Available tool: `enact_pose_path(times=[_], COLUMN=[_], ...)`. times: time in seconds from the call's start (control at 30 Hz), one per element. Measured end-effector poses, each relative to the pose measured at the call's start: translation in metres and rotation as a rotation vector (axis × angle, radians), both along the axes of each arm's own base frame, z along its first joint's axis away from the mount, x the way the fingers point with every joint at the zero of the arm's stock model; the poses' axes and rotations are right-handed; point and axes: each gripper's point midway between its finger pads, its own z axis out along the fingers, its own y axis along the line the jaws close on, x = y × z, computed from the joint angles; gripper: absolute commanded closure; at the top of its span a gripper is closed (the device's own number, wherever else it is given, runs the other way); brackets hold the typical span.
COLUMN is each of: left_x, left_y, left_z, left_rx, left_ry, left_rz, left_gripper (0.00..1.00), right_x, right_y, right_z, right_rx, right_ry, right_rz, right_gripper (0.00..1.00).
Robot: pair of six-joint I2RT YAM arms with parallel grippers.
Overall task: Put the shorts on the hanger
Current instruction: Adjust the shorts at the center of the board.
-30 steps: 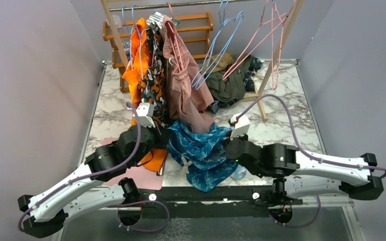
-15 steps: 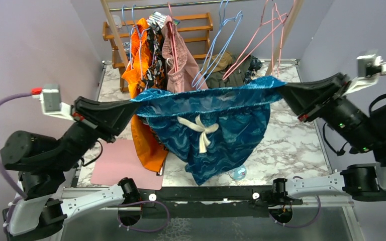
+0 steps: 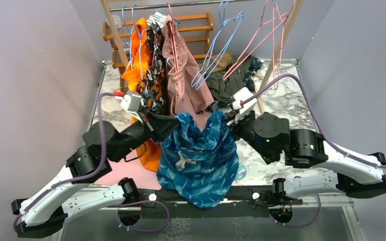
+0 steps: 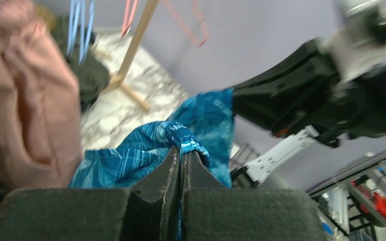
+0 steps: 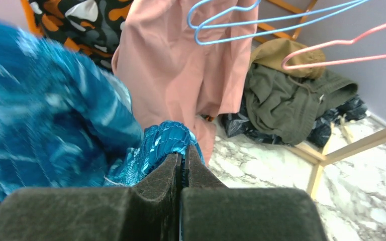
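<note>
The teal leaf-print shorts (image 3: 197, 156) hang bunched between my two grippers, the white drawstring (image 3: 183, 160) facing front, the lower part drooping past the table's near edge. My left gripper (image 3: 176, 122) is shut on one end of the waistband (image 4: 181, 136). My right gripper (image 3: 227, 125) is shut on the other end (image 5: 166, 138). The two grippers are close together, just in front of the rack. The pink hanger (image 3: 260, 36) hangs empty from the rack's right end, behind and to the right of my right gripper. It also shows in the right wrist view, as the hanger (image 5: 342, 59).
On the rack (image 3: 176, 5) hang orange shorts (image 3: 134, 70), orange-black patterned shorts (image 3: 153, 75), dusty-pink shorts (image 3: 183, 85) and light blue hangers (image 3: 216, 50). An olive garment pile (image 3: 231, 83) lies behind, by the rack's wooden leg (image 3: 261, 95). A pink mat (image 3: 125, 175) lies at front left.
Half a second ago both arms were raised and spread wide, stretching the waistband flat. Now the grippers have come down and together, and the shorts hang bunched.
</note>
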Motion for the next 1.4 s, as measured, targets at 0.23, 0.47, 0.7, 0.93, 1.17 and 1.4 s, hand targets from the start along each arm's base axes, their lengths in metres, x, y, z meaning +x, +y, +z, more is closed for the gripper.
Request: enact_pose_path(times=[0.23, 0.47, 0.7, 0.93, 1.17, 1.4], left_x=[0.021, 0.025, 0.022, 0.028, 0.016, 0.013], left_y=[0.005, 0.019, 0.033, 0.039, 0.036, 0.027], left_z=[-0.075, -0.167, -0.230, -0.205, -0.020, -0.040], left_rx=[0.116, 0.283, 0.439, 0.421, 0.022, -0.031], left_ry=[0.145, 0.299, 0.426, 0.432, 0.261, 0.273], left_rz=[0.122, 0.207, 0.269, 0.325, 0.211, 0.172], left_gripper=[1.00, 1.00, 1.00, 1.00, 1.00, 1.00], right_x=[0.014, 0.021, 0.039, 0.052, 0.041, 0.039], right_y=[-0.011, -0.033, -0.062, -0.059, -0.050, -0.062], right_z=[0.015, -0.058, -0.155, -0.169, 0.030, 0.022], right_rx=[-0.009, -0.090, -0.235, -0.223, 0.189, 0.239], right_ry=[-0.083, 0.016, 0.208, 0.306, 0.079, 0.052], right_rz=[-0.098, -0.203, -0.325, -0.322, -0.135, -0.160], right_gripper=[0.99, 0.99, 0.99, 0.99, 0.99, 0.99])
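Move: Both hands hold the blue shorts by the waistband, about 17 cm apart. The shorts' middle hangs some 20 cm below them and 5 cm back, 8 cm right of the left hand and 9 cm left of the right. From the left hand, the hanging pink trousers are about 20 cm ahead, 3 cm right and 10 cm lower; the blue hangers are roughly 20 cm ahead of the right hand, 3 cm left and 8 cm higher. Still pinching the waistband, both hands whip down some 20 cm then up, the right shifting 6 cm rightward. ##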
